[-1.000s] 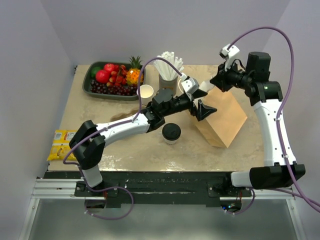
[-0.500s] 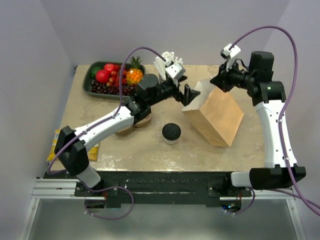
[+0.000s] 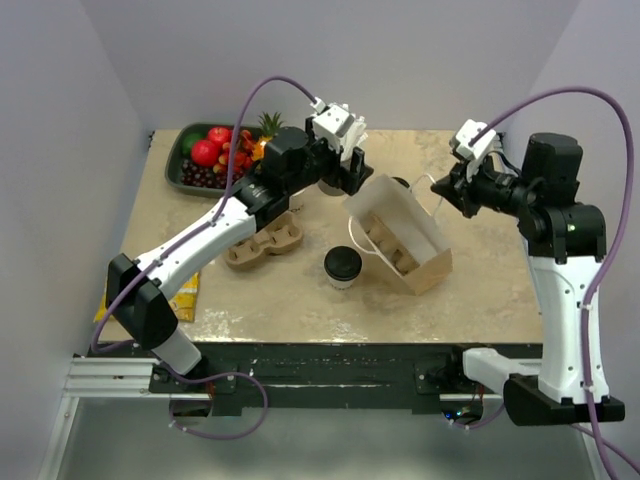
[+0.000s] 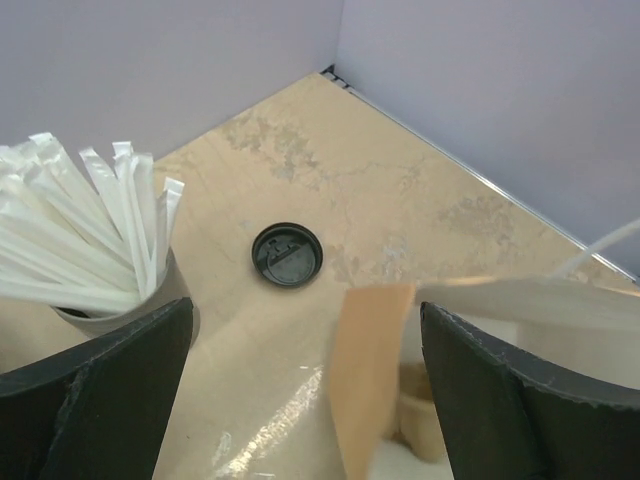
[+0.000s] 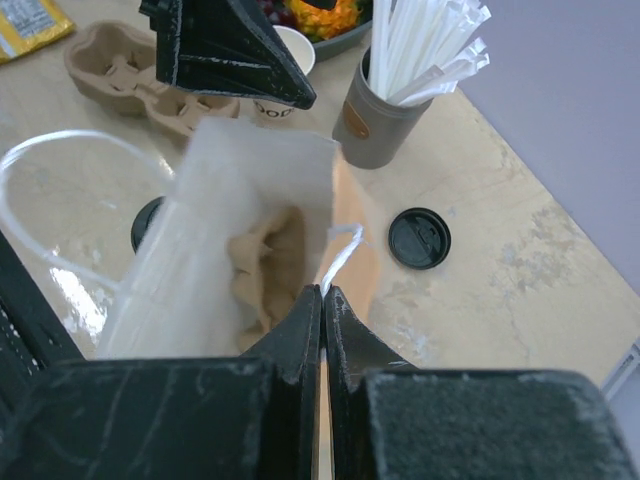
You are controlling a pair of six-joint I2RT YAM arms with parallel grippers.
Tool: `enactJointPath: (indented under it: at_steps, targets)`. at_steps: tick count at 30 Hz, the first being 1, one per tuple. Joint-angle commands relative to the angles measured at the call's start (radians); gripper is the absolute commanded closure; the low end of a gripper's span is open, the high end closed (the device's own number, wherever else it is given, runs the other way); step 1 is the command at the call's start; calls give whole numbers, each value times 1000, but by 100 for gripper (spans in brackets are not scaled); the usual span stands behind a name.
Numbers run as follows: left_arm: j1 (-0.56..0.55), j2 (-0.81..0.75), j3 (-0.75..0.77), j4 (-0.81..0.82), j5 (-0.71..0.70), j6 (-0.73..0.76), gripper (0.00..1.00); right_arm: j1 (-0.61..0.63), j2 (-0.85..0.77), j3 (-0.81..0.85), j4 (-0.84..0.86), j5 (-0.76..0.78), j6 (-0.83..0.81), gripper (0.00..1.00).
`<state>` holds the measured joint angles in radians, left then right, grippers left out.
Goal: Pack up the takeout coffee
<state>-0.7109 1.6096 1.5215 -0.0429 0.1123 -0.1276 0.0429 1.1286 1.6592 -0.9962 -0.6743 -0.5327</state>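
Observation:
The takeout coffee point(image 3: 342, 267), a white cup with a black lid, stands on the table near the front of the brown paper bag point(image 3: 425, 270). The right wrist view shows only its lid point(image 5: 147, 222) behind the bag point(image 5: 250, 180). The bag leans open, showing its white inside and a pulp carrier point(image 3: 390, 250). My right gripper point(image 3: 445, 190) point(image 5: 322, 295) is shut on the bag's white handle point(image 5: 340, 255). My left gripper point(image 3: 352, 175) point(image 4: 310, 400) is open at the bag's far rim, with the bag's edge point(image 4: 370, 370) just beyond its jaws.
A second pulp carrier point(image 3: 262, 245) lies left of the coffee. A grey cup of straws point(image 5: 385, 110) point(image 4: 80, 230) and a loose black lid point(image 5: 419, 237) point(image 4: 287, 254) sit at the back. A fruit tray point(image 3: 172, 162) is back left, and a yellow packet point(image 3: 190, 290) lies at the left edge.
The left arm swung back and left. The right arm pulled the handle up and toward the front. The bag opened and tipped, showing its inside, and the carrier on the table came into view.

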Motion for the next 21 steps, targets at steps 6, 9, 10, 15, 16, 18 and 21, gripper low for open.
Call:
enactJointPath:
  at_steps: [6, 9, 10, 15, 16, 18, 21]
  targets:
    - [-1, -126, -165, -17, 138, -34, 0, -5, -101, -114, -125, 24, -124, 100]
    - [-1, -148, -202, -23, 150, -9, 0, -5, -116, -144, -102, 9, -87, 100]
    - [-1, -151, -211, -22, 176, 3, 0, -5, -121, -148, -95, 10, -69, 100]
    - [-1, -166, -198, 28, 254, 71, 1, -5, -153, -211, 74, 76, 60, 100]
    - [-1, -163, -187, 28, 271, 92, 1, -5, -156, -220, 105, 106, 103, 100]
    - [-1, -148, -167, 26, 270, 114, 1, -5, -147, -222, 194, 136, 146, 100]
    - [-1, -111, -115, 9, 251, 123, 1, -5, -93, -188, 296, 171, 207, 100]
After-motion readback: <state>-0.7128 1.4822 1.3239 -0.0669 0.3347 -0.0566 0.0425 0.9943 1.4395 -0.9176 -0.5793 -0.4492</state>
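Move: The takeout bag hangs tilted by one handle from the right hand, its middle some 3 cm ahead of that hand, 4 cm to its left and 22 cm below; from the left hand it lies about 8 cm back, 10 cm right and 17 cm down. Counted from the left hand, the lidded coffee cup stands roughly 13 cm back and 28 cm below, 1 cm left; the straw holder 13 cm ahead, 3 cm left; the loose black lid 15 cm ahead, 11 cm right. The bag is let down by the handle still pinched in the right hand, which sinks about 5 cm while drawing back, then comes forward and slightly up again. Meanwhile the wide-open left hand draws back about 6 cm towards the bag's left rim, dipping and then rising partway, and turns a little clockwise; whether it touches the rim can't be seen. ##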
